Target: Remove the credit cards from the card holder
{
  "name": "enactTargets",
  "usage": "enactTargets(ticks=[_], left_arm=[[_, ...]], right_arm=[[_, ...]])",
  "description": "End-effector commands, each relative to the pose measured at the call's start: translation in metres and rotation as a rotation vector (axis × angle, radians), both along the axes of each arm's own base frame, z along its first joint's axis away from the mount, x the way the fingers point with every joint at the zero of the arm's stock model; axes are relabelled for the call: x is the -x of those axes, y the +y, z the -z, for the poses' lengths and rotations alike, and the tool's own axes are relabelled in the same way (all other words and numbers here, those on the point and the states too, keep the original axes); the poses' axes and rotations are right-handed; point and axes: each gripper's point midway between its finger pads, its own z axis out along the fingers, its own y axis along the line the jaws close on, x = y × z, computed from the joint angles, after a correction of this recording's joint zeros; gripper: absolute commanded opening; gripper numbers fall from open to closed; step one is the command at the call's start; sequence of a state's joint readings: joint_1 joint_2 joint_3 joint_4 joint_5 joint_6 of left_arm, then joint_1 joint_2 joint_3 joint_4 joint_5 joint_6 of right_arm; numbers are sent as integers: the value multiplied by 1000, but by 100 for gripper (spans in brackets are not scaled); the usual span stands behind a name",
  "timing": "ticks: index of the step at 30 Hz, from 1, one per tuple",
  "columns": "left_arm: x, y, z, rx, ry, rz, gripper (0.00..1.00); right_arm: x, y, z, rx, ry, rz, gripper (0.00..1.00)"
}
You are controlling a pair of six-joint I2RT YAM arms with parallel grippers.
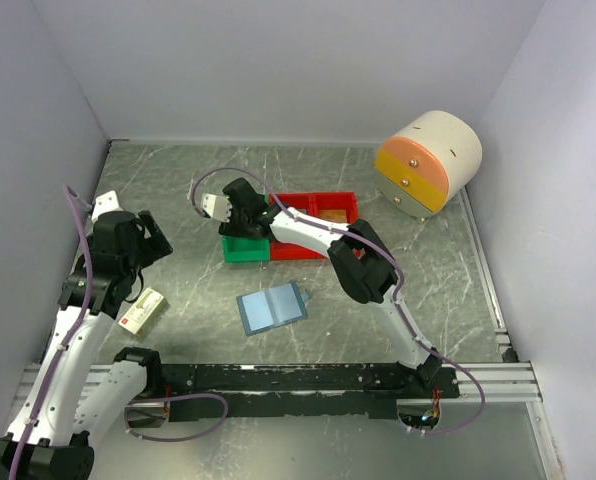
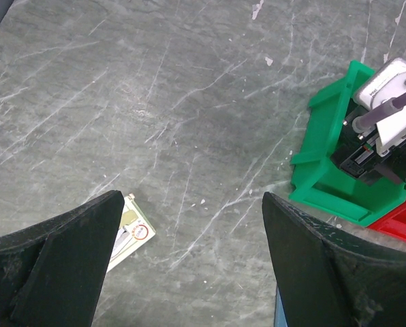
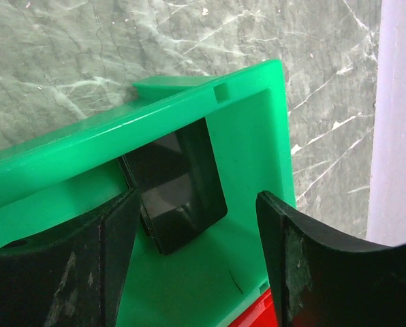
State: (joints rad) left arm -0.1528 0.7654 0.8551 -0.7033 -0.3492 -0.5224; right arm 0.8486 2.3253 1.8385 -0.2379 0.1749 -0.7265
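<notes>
The card holder [image 1: 272, 308] lies open on the table, light-blue inside up, in the middle near the arms. Only its edge [image 2: 278, 315] shows in the left wrist view. Dark grey credit cards [image 3: 179, 184] lean against the inner wall of the green bin [image 3: 257, 136]; how many are stacked there I cannot tell. My right gripper [image 3: 196, 259] hangs open inside this bin [image 1: 240, 247], its left finger close beside the cards and nothing between its jaws. My left gripper [image 2: 193, 266] is open wide above bare table at the left [image 1: 143, 240].
Red bins [image 1: 318, 215] adjoin the green one. A cream-and-red small box [image 1: 143, 310] lies at the left, beside my left finger [image 2: 131, 231]. A cream and orange drawer unit [image 1: 428, 165] stands at the back right. Walls close in on three sides.
</notes>
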Motion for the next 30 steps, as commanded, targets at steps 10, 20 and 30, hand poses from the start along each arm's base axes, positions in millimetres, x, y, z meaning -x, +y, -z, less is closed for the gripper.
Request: enactTargets(ticks=[10,20,30], left_arm=[[-2,-1,0,2,1,17,95],[-3,-3,2,4,5,23,96],[-4,-3,3,5,13,25,99]], right_arm=[[0,12,-87,-324,-38,85,72],[40,-81,-184,-1006,17,615,100],[142,-98,-139,-1105,477,660,98]])
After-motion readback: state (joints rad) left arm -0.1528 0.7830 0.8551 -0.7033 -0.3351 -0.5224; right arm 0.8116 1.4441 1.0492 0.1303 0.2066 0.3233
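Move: The black card the right hand has already released lies in the green bin, about 4 cm ahead, 1 cm left and 4 cm below its open fingers. The red bins' middle is about 2 cm ahead and 15 cm to the right, and the emptied card holder lies some 18 cm back and 5 cm right, both lower. From the idle left hand the black card is about 22 cm ahead, 18 cm right and 19 cm below. After a brief stay at the green bin, the right hand climbs steeply away from the black card and up out of the bin, rising nearly 20 cm while swinging right towards the red bins' side and starting to draw back. It then pulls back faster and sinks slightly, ending about 10 cm farther back and as much to the right, while the wrist rolls some 60 degrees left side up and turns clockwise, and the already parted fingers spread fully open, holding nothing. ##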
